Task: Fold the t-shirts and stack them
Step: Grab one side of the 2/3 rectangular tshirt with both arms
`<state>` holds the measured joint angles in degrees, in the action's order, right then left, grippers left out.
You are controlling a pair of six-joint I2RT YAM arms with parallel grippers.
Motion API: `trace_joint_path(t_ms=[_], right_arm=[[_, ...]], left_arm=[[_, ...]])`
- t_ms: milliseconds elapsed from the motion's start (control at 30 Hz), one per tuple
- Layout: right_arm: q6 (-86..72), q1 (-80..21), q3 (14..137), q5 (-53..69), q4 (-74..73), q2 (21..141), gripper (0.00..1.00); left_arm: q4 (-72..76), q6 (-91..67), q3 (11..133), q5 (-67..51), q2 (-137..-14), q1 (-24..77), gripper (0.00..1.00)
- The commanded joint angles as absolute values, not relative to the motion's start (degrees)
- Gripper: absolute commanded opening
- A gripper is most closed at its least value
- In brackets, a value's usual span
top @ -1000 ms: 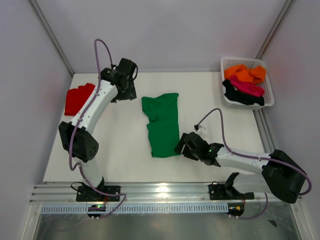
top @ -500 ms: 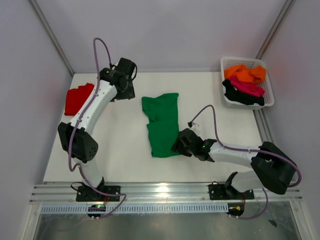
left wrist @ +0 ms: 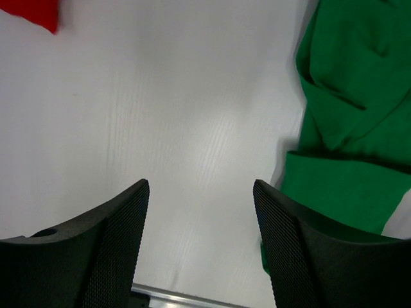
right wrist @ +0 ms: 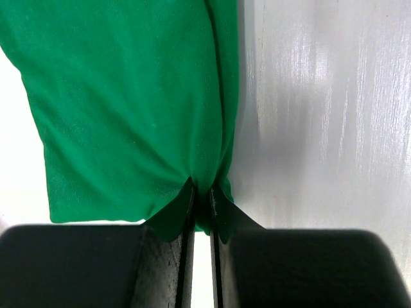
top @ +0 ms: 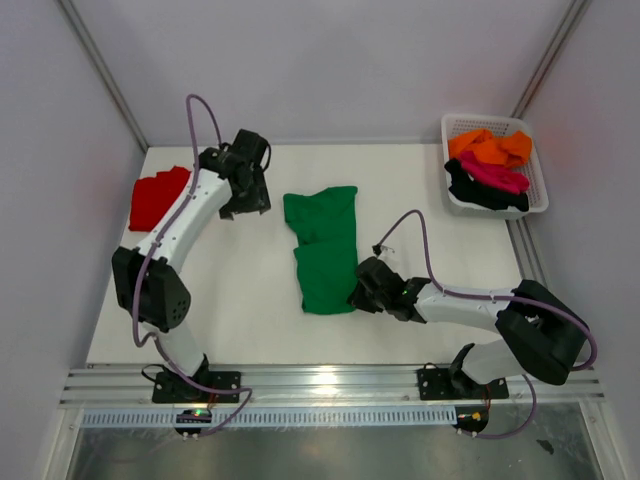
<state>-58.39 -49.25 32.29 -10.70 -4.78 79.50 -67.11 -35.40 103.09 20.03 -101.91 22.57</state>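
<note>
A bright green t-shirt (top: 325, 250) lies partly folded in the middle of the table, seen also as green t-shirt (right wrist: 128, 109) and green t-shirt (left wrist: 353, 128). My right gripper (top: 362, 293) is shut on its near right corner; in the right wrist view the right gripper (right wrist: 203, 196) pinches a gathered fold of green cloth. A folded red t-shirt (top: 157, 195) rests at the far left. Between the two shirts, at the far side, my left gripper (top: 247, 195) hovers open over bare table; the left gripper (left wrist: 200, 212) holds nothing.
A white mesh basket (top: 535, 195) at the far right corner holds orange (top: 490, 148), magenta (top: 495, 175) and black (top: 480, 192) shirts. A metal rail (top: 330, 385) runs along the near table edge. Grey walls enclose the table on three sides.
My right gripper moved left onto the green shirt's near right corner and closed on the cloth. The left gripper shifted slightly toward the near edge, still open.
</note>
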Motion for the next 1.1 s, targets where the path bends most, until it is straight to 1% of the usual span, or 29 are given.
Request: trace_joint_path(t_ms=[0, 33, 67, 133, 167, 233, 467, 567, 633, 767, 900, 1067], right_arm=[[-56.78, -49.13, 33.66, -10.55, -4.22, 80.42, 0.06], [-56.78, -49.22, 33.75, -10.46, -4.31, 80.59, 0.06], [-56.78, -49.13, 33.84, -10.46, -4.31, 80.68, 0.06], [-56.78, -49.22, 34.10, -10.20, -4.22, 81.03, 0.06], [-56.78, -49.22, 34.10, -10.11, -4.31, 81.12, 0.06], [-56.69, -49.13, 34.19, -9.76, -4.22, 81.65, 0.06], [-56.16, -49.22, 35.33, -8.26, -4.66, 83.06, 0.06], [-55.55, -49.22, 35.51, -8.26, -4.92, 83.06, 0.06], [-55.37, -49.22, 35.51, -8.17, -5.10, 83.06, 0.06], [-55.28, -49.13, 35.42, -7.91, -4.92, 83.23, 0.06], [-55.20, -49.13, 35.51, -8.00, -4.83, 83.23, 0.06], [-55.28, -49.13, 35.42, -8.00, -4.75, 83.14, 0.06]], left_arm=[[-61.65, -39.45, 91.09, 5.85, -97.92, 22.50, 0.68], [-59.96, -40.33, 87.66, 3.97, -97.30, 22.50, 0.67], [-58.46, -41.12, 81.36, 2.74, -96.08, 22.59, 0.67], [-55.47, -43.15, 76.14, 0.37, -94.93, 22.85, 0.67], [-54.41, -43.76, 71.50, -1.56, -94.31, 22.94, 0.67], [-49.95, -46.57, 67.17, -4.29, -91.68, 23.03, 0.67], [-29.40, -60.54, 45.81, -8.43, -78.94, 23.38, 0.69], [-23.23, -65.29, 39.14, -6.60, -74.10, 24.25, 0.70], [-20.75, -66.79, 36.40, -5.45, -71.47, 25.31, 0.71], [-15.65, -67.50, 32.26, -5.54, -70.93, 25.84, 0.71], [-8.99, -67.94, 30.33, -7.47, -73.03, 26.45, 0.71], [-5.37, -68.12, 30.58, -7.74, -77.94, 29.00, 0.71]])
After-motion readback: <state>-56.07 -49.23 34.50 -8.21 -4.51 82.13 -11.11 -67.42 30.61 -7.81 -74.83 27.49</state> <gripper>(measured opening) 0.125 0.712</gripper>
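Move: The green t-shirt's near left corner, free for the left hand, lies about 20 cm back, 12 cm to the right and 19 cm below it. The t-shirt's far end is some 17 cm to the left hand's right and 2 cm ahead; the red t-shirt is about 17 cm left and 5 cm ahead. From the right hand, already pinching the near right corner, the free corner is 11 cm left and 1 cm back. Left hand swoops down 17 cm, back 14 and right towards the free corner, open, rolling; right keeps its pinch. ##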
